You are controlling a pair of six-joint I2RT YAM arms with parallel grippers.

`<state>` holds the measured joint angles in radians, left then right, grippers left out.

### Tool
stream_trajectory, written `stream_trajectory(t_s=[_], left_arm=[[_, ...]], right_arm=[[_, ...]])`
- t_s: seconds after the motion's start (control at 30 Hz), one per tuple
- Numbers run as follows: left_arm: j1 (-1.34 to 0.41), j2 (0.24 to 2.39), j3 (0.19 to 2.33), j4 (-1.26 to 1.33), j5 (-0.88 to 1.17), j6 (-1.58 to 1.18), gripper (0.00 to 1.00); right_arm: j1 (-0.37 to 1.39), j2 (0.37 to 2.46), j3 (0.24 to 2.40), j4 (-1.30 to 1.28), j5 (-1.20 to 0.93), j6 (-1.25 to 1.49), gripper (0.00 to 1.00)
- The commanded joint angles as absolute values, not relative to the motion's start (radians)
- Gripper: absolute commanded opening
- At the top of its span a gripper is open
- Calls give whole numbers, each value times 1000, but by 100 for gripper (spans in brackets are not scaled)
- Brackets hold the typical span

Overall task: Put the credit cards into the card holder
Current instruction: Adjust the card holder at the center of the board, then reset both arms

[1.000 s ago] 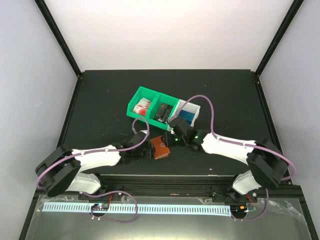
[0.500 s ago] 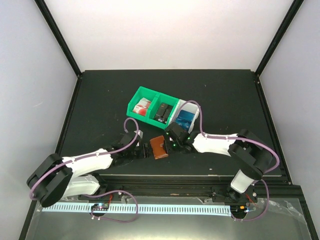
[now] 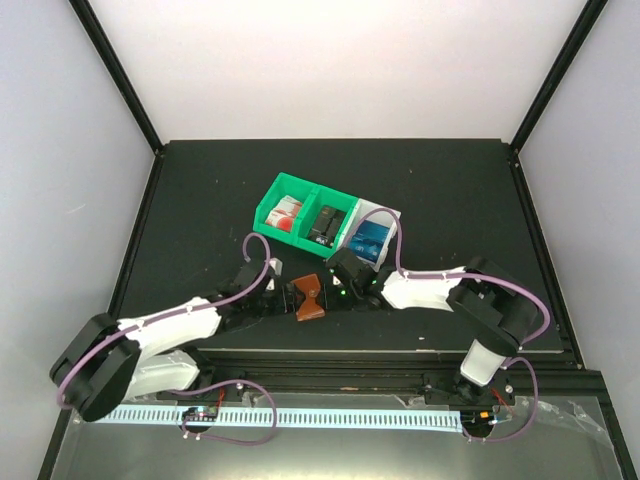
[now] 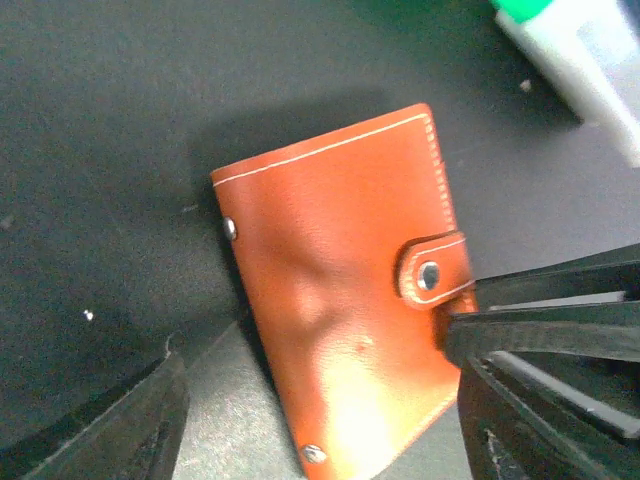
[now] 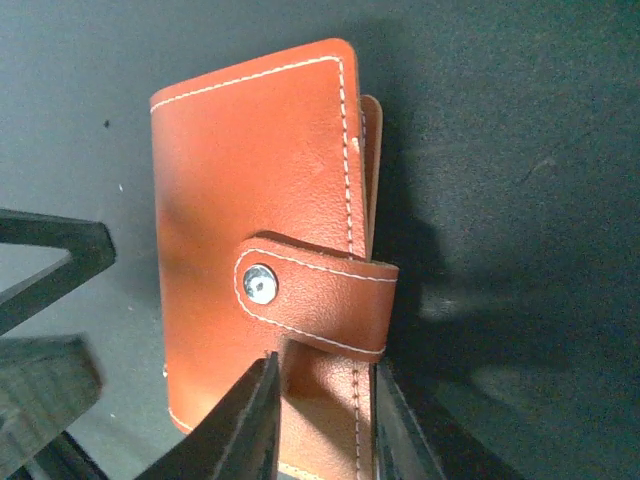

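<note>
The card holder (image 3: 308,298), a reddish-brown leather wallet snapped closed, sits near the table's front edge between both grippers. My right gripper (image 5: 325,425) is shut on the card holder (image 5: 260,200) at its edge just below the snap tab (image 5: 315,295). My left gripper (image 4: 320,440) stands open, its fingers on either side of the card holder's (image 4: 340,280) lower end. Credit cards lie in bins behind: red-and-white ones (image 3: 288,212), black ones (image 3: 327,222) and blue ones (image 3: 371,238).
A green two-compartment bin (image 3: 272,200) and a white bin (image 3: 388,216) stand side by side just behind the wallet. The right gripper's dark fingers (image 4: 545,325) reach into the left wrist view from the right. The table's front edge lies just below the wallet.
The left gripper has moved slightly left and opened wider. The right gripper has come left and closed on the wallet's edge; the wallet has shifted slightly left.
</note>
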<state>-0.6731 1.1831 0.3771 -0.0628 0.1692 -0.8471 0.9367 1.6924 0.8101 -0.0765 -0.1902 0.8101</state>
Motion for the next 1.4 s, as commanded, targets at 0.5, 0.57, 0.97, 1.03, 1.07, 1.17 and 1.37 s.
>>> stream_trajectory(t_s=[0.5,0.57,0.97,1.03,1.07,1.17,1.37], left_arm=[[-657,471,491,-481,-75,-580,99],[-659,406,540,-531,-101,-555,99],[-658,264,936,-873,-293,-500,99],[-658,249,977,-895,-315,-472,99],[-658,242,996,-903,-322,-454,99],[-659,225,1035,-917,-324,-403,99],[-660,217,1080,-942,-343,-352,99]], right_arm=[[938,1021,761,-421,326,621,74],[939,882,755,-490,410,613,81],[938,315,884,-789,615,583,88],[938,276,903,-811,646,582,89],[939,264,910,-821,654,581,90],[939,238,936,-855,682,583,91],[939,229,962,-891,682,575,91]])
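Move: The closed card holder lies flat between the two hands. Its middle is some 4 cm to the right of the left hand, 2 cm ahead and 2 cm below. From the right hand it is about 3 cm to the left, 2 cm ahead and 1 cm below. The green box is about 17 cm ahead of the left hand and 3 cm to its right. The white box is roughly 12 cm ahead of the right hand and 8 cm to its right, with both boxes near hand height. Leave the card holder and part the hands: lift the left gripper about 34 cm while swinging it left, opening it fully. A moment later bring the right fingers off the strap-side edge, first up, then up and about 30 cm right, spreading almost wide. Tip both hands' fingers up by some 55 degrees. ##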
